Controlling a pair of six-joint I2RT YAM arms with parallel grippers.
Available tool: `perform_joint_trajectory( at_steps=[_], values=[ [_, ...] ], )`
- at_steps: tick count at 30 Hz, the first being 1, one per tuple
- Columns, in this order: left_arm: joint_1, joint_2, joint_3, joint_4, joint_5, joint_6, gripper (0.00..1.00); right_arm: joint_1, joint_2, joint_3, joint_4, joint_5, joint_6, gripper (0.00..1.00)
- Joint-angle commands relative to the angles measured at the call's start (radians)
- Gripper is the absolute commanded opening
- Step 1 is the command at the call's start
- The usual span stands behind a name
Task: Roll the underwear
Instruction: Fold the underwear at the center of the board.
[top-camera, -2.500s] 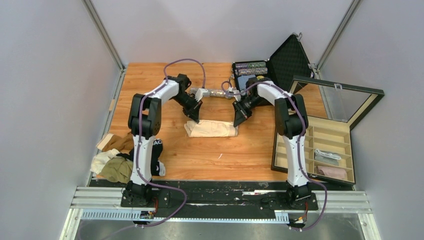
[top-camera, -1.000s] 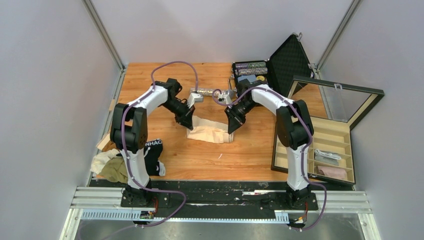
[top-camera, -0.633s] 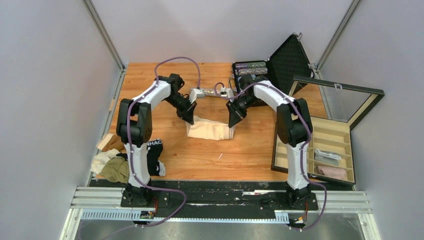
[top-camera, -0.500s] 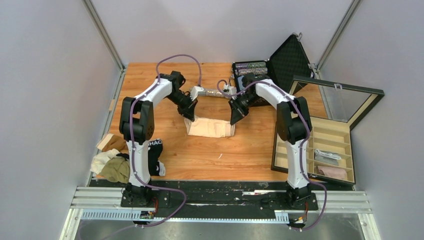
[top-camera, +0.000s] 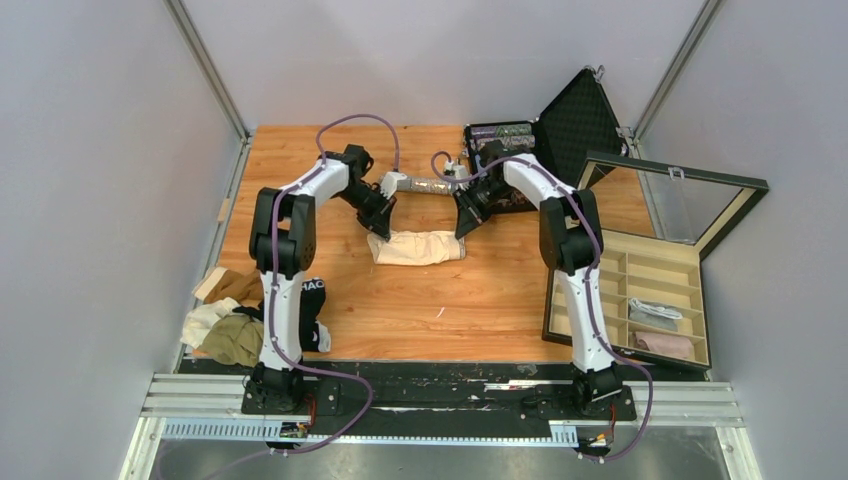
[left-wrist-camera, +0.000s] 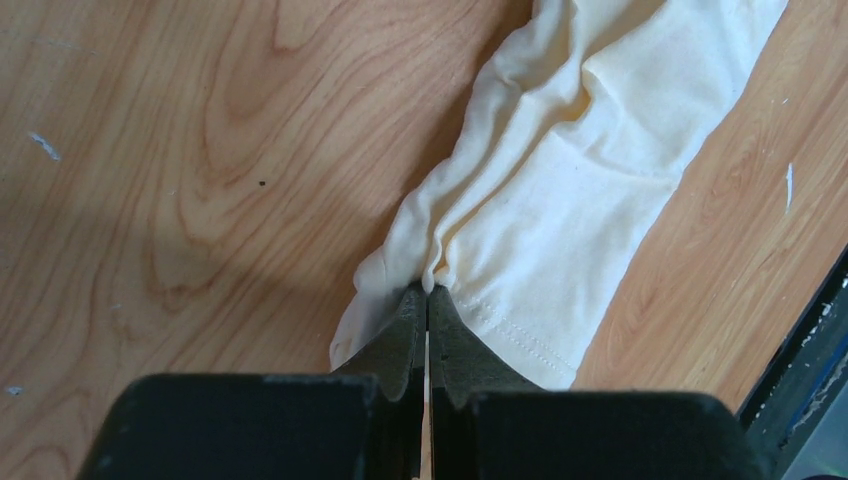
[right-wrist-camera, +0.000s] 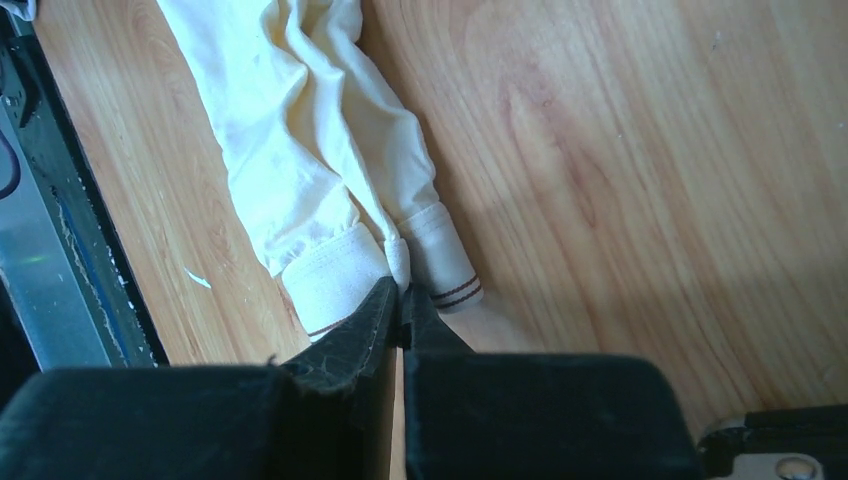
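Cream-beige underwear lies folded into a narrow band on the wooden table, stretched left to right between my two arms. My left gripper is shut on its left end; in the left wrist view the gripper pinches a fold of the cloth at the hem. My right gripper is shut on the right end; in the right wrist view the gripper pinches the striped edge. More underwear lies heaped at the table's near left, with a black piece beside it.
A silver microphone lies just behind the band. An open black case stands at the back right. A compartment box with its glass lid raised sits at the right, holding two rolled pieces.
Both grippers have carried the cloth's edge slightly toward the back of the table, and the cream underwear still lies as a narrow band.
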Motion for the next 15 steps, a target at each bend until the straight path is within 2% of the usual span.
perform_joint_trajectory(
  at_steps=[1,3,7,13,15],
  values=[
    [0.003,-0.022,-0.066,0.077,-0.053,-0.024,0.0,0.021,-0.045,0.018,0.024,0.004,0.014,0.0],
    [0.003,-0.032,-0.084,0.088,-0.055,-0.035,0.01,0.028,-0.061,0.007,0.029,0.022,0.026,0.0],
    [0.005,-0.086,-0.12,0.11,-0.079,-0.051,0.11,0.034,-0.086,-0.024,0.037,0.052,0.032,0.0],
    [0.039,-0.253,-0.203,0.202,-0.068,-0.098,0.39,0.034,-0.113,-0.048,0.037,0.079,0.03,0.0],
    [0.042,-0.307,-0.226,0.242,-0.055,-0.111,0.41,0.034,-0.123,-0.051,0.039,0.081,0.031,0.0]
  ],
)
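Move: The folded underwear lies between both grippers, each pinching a fold at its end: its middle is some 7 cm to the left hand's right and 2 cm back, about 1 cm lower. From the right hand, the middle is about 8 cm left, 2 cm back and 2 cm below. The microphone is roughly 12 cm ahead and 8 cm right of the left hand. The open suitcase stands about 16 cm ahead and 12 cm right of the right hand. The underwear's left end is let go: the left fingers part from shut to nearly half open, then the hand eases about 1.5 cm left, with roughly 1 cm of back and up, away from the cloth's middle. At the waistband end the right fingers keep their pinch and draw back about 1 cm. ##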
